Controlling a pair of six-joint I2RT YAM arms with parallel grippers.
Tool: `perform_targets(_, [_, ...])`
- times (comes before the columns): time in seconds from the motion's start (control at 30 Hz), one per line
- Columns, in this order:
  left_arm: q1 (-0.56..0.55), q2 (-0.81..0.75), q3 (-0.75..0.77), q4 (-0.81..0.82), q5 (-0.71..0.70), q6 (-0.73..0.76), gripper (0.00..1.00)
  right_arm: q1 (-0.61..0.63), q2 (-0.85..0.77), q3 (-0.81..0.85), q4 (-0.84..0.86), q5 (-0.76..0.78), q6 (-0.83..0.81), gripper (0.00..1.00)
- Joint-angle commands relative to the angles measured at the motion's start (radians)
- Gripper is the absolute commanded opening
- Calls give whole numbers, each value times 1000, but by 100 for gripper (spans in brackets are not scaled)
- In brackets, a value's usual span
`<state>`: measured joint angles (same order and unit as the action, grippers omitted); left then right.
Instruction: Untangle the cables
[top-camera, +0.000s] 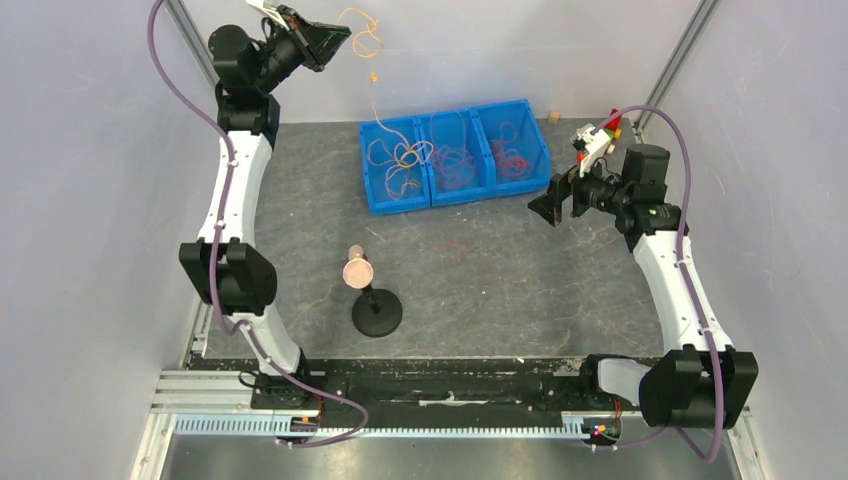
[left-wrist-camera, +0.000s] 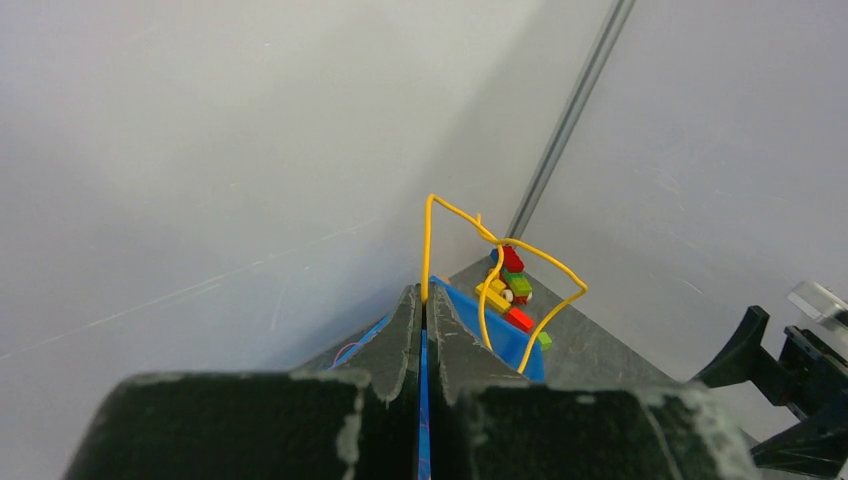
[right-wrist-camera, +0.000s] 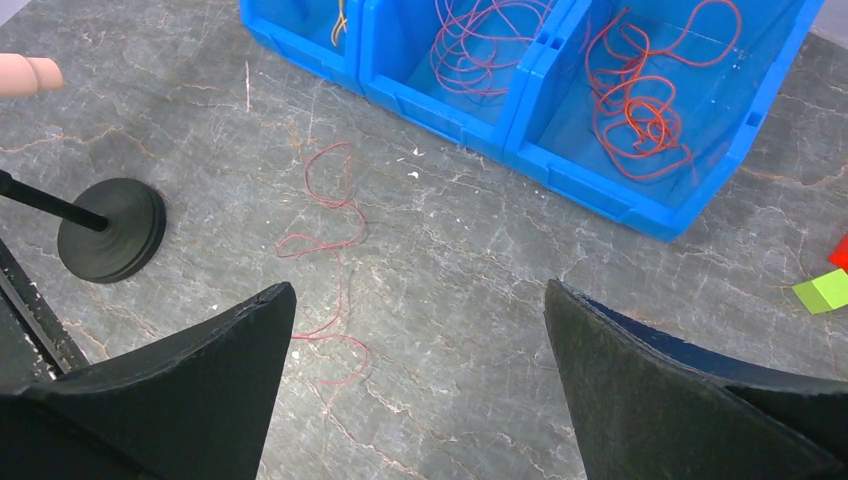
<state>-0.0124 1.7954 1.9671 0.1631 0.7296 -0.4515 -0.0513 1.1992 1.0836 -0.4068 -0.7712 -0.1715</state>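
Note:
My left gripper (top-camera: 338, 38) is raised high at the back left and is shut on a yellow cable (top-camera: 366, 42). The cable hangs in loops down toward the left compartment of the blue bin (top-camera: 400, 203). In the left wrist view the fingers (left-wrist-camera: 425, 296) pinch the yellow cable (left-wrist-camera: 500, 248) at their tips. Orange and yellow cables (top-camera: 402, 158) lie in the left compartment, pink-purple ones (right-wrist-camera: 480, 40) in the middle and red ones (right-wrist-camera: 645, 100) in the right. A loose pink-red cable (right-wrist-camera: 325, 230) lies on the table. My right gripper (right-wrist-camera: 420, 290) is open and empty above the table, right of that cable.
A black stand (top-camera: 377, 314) with a peach knob (top-camera: 358, 271) stands near the front edge of the table, left of the middle, and its base (right-wrist-camera: 110, 228) shows in the right wrist view. Coloured toy bricks (left-wrist-camera: 508, 288) lie at the back right, beyond the bin. Grey walls close in the back and both sides.

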Motion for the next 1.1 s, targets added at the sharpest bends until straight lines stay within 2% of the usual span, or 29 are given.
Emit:
perform_targets(0.0, [-1, 73, 81, 19, -3, 31, 2, 0, 8, 43, 11, 13, -2, 98])
perform_targets(0.2, [-7, 159, 111, -16, 0, 123, 2, 1, 34, 44, 12, 15, 5, 98])
perform_targets(0.33, [-18, 187, 46, -84, 47, 225, 2, 1, 49, 37, 12, 15, 4, 98])
perform_targets(0.53, [-55, 190, -125, -211, 11, 403, 2, 1, 63, 4, 14, 7, -8, 98])
perform_targets(0.73, [-104, 247, -172, -341, -133, 550, 2, 1, 74, -14, 13, 12, -18, 98])
perform_targets(1.0, [-164, 352, -28, -548, -411, 605, 3, 9, 107, -43, 8, 3, -37, 98])
perform_targets(1.07, [-167, 370, 19, -604, -465, 599, 9, 24, 120, -50, 13, 9, -41, 98])
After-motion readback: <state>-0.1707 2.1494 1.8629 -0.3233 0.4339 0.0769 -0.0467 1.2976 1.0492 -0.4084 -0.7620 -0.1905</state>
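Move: The left hand holds the yellow cable, its lower part already in the blue box's left compartment; that compartment lies about 10 cm ahead, 5 cm to the right and 46 cm below. The middle compartment is some 12 cm ahead and 18 cm right, the right one 14 cm ahead and 30 cm right, equally low. From the empty right hand, the left compartment is roughly 27 cm ahead, 29 cm to the left and 22 cm below. Still pinching the yellow cable in its shut fingers, the left hand first eases forward about 6 cm, then drops steeply towards the left compartment, some 35 cm down in all with a slight drift right, while its fingers swing from slightly upward to pointing down, forward and right. The right hand, empty and wide open, sinks about 5 cm. ##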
